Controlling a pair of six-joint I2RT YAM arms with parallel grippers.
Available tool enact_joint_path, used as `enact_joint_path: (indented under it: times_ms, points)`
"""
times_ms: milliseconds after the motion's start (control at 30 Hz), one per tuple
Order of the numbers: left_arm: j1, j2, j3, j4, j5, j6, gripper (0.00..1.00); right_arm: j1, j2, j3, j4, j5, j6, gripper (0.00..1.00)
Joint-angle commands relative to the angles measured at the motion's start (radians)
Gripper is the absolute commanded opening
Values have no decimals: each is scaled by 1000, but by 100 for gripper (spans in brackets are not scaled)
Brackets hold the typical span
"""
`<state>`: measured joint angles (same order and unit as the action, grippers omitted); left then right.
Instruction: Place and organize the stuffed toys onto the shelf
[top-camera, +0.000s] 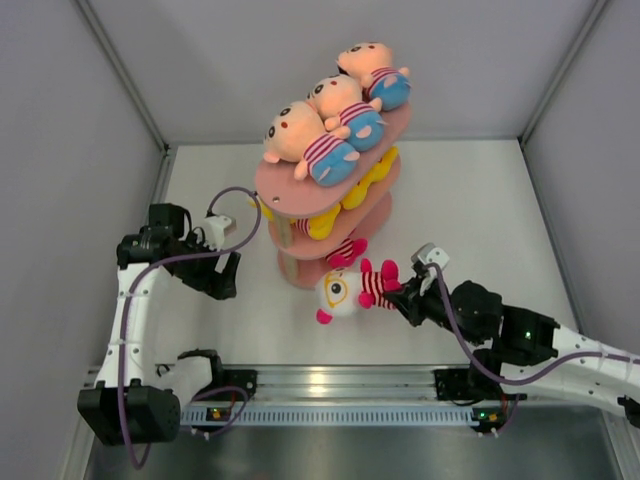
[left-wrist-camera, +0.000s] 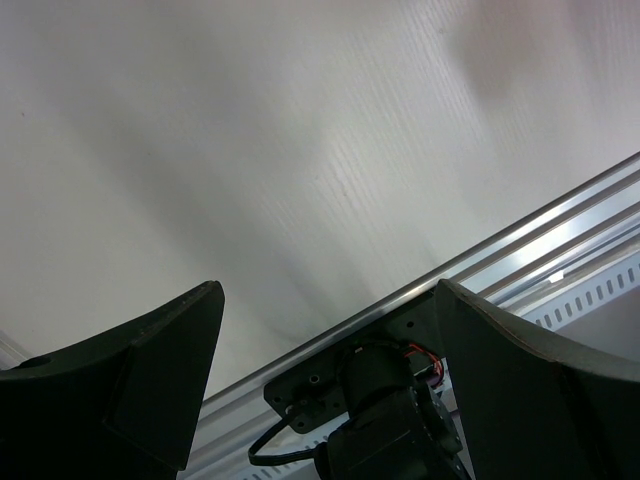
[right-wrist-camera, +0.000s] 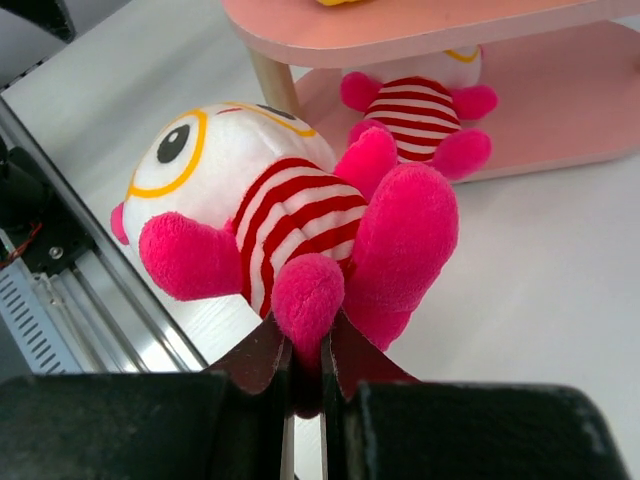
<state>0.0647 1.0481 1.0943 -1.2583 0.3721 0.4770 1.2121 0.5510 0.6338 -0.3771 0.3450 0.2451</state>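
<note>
The salmon-pink shelf (top-camera: 290, 190) stands at the table's middle. Three peach-headed stuffed toys (top-camera: 300, 135) lie in a row on its top tier. Yellow toys (top-camera: 365, 185) fill the middle tier, and a pink striped toy (right-wrist-camera: 420, 115) sits on the bottom tier (right-wrist-camera: 560, 110). A pink toy with a white face (top-camera: 345, 292) hangs in the air just in front of the shelf. My right gripper (right-wrist-camera: 308, 350) is shut on one pink leg of this toy (right-wrist-camera: 270, 210). Left of the shelf, my left gripper (top-camera: 222, 275) is open and holds nothing; its wrist view shows bare table, the aluminium rail and a motor between the fingers (left-wrist-camera: 150, 370).
An aluminium rail (top-camera: 330, 380) runs along the near edge, with both arm bases on it. The left arm's base motor (left-wrist-camera: 390, 410) sits under the left gripper. Grey walls close in the table on the left, the right and the back.
</note>
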Motion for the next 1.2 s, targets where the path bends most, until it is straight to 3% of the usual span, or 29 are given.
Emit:
enact_joint_path:
  times_ms: [0,133,233,467,667,933,1167]
  points:
    - [-3,-10,19,7,-6,-14,93,-20,-10,30,-46,101,31,0]
    - [-3,-29,6,8,-18,-20,93,-54,9,63,-138,227,81,0]
    - [-3,-54,-7,7,-22,-17,93,-147,29,93,-161,256,114,0]
    - [-3,-103,-27,8,-48,-29,93,-558,105,93,47,68,72,0]
    - [-3,-157,-51,8,-47,-15,93,-753,216,67,283,-17,92,0]
    - [-3,-154,-56,8,-36,-11,93,-760,438,-8,738,-158,14,0]
    - [-3,-160,-57,11,-35,-9,93,-760,654,-20,941,-218,85,0]
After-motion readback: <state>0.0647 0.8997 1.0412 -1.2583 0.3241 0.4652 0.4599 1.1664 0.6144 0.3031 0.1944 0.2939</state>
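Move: The right hand holds the pink-and-white toy by one foot, its head towards the left. The free spot on the bottom shelf, near the far end, lies about 33 cm ahead, level sideways and some 14 cm below. The pink toy already on that shelf is 19 cm ahead, 9 cm left and 13 cm below; the row of yellow toys is 28 cm ahead, 8 cm left, at hand height. From the left hand, the spot is about 28 cm ahead, 45 cm right and 9 cm below. Sweeping forward and to the right around the open side of the shelf, the right hand goes some 22 cm forward in all and first about 13 cm right, its wrist turning clockwise about 45 degrees. It then bends in some 6 cm left and sinks about 4 cm, turning back a little, to bring the toy head-first under the middle shelf; the fingers keep their pinch on the foot. ##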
